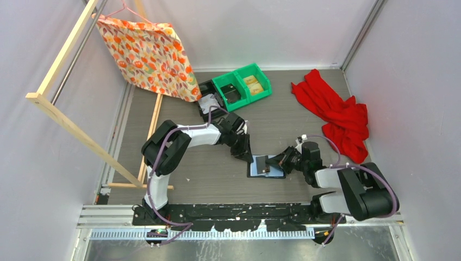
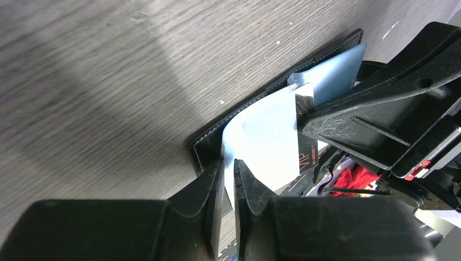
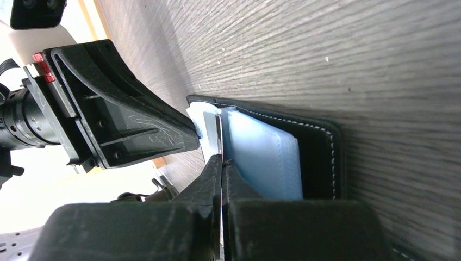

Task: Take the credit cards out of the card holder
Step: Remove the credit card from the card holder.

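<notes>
The black card holder (image 1: 261,174) lies open on the table between both arms, its pale blue sleeves (image 3: 261,157) showing. My left gripper (image 2: 229,166) is shut on a whitish sleeve leaf (image 2: 266,136) at the holder's left edge (image 2: 209,144), pinning it. My right gripper (image 3: 221,160) is shut on a thin credit card (image 3: 218,133), seen edge-on and standing up from the sleeves. In the left wrist view that card (image 2: 307,155) shows a dark face with "VIP" lettering under the right fingers (image 2: 359,114). From above, the left gripper (image 1: 251,156) and right gripper (image 1: 273,163) nearly meet over the holder.
Green bins (image 1: 242,87) and a black bin (image 1: 209,92) stand at the back centre. A red cloth (image 1: 337,114) lies at the back right. A patterned cloth (image 1: 149,54) hangs from a wooden rack (image 1: 65,114) on the left.
</notes>
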`<state>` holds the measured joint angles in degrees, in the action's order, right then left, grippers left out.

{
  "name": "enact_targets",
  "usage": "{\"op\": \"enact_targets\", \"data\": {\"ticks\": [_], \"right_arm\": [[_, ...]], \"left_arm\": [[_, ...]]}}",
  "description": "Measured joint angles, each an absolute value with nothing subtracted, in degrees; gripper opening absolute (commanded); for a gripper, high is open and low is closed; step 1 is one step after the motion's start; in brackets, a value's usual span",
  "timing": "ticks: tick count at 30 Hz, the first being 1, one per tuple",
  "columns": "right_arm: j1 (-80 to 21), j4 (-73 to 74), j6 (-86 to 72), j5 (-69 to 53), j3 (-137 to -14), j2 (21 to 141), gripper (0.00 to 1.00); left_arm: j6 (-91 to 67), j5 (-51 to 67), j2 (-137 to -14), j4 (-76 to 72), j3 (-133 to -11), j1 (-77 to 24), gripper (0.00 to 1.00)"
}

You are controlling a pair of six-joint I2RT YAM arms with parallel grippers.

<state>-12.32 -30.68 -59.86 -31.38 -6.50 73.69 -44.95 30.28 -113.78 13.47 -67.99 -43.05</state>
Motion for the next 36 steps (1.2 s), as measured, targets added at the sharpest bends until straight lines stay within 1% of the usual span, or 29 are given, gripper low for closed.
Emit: {"op": "enact_targets", "data": {"ticks": [8, 13, 19, 24, 32, 36], "right_arm": [[-12.4, -41.98, -63.57, -32.14, -5.91, 80.99, 0.01], [-12.67, -44.73, -64.69, -31.44, -5.17, 81.38, 0.01], [-12.67, -44.69, -64.73, -30.65, -4.12, 79.96, 0.01], [-12.67, -39.13, -63.92, -29.56, -3.77, 73.65, 0.01], [-12.67, -17.1, -58.02, -26.0, -6.22, 54.24, 0.01], [-12.67, -12.67, -56.23, -25.1, -7.4, 52.03, 0.01]], "left_arm": [[-41.5, 29.08, -113.73, 18.35, -70.11, -40.82, 0.16], [-39.94, 26.52, -112.53, 21.1, -70.32, -39.99, 0.16], [-38.94, 22.22, -110.06, 23.62, -68.9, -39.44, 0.16], [-38.7, 21.43, -109.32, 24.6, -67.88, -39.22, 0.16], [-38.54, 21.17, -108.64, 24.51, -67.13, -39.22, 0.16], [-38.59, 21.12, -107.98, 24.51, -66.52, -39.24, 0.16]]}}
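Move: Between the right fingertips, already pinched by its right edge, is the black credit card, its middle some 3 cm left of that hand and 1 cm back. It sits in the card holder's left pocket; the open holder's middle is about 1 cm left, 2 cm back and just below. From the left hand, whose tips are at the holder's left edge, the card is about 5 cm right and 2 cm back, the holder's middle 7 cm right and 2 cm back. Keeping its pinch on the card's edge, the right hand first eases about 1 cm forward and slightly left, then lifts some 3 cm while drawing back about 2 cm to the right, pulling the card out of the left pocket. The left hand goes nearly 6 cm left, early on also 2 cm forward, rolling some 10 degrees, and comes free of the holder's left edge with its fingers unchanged. ##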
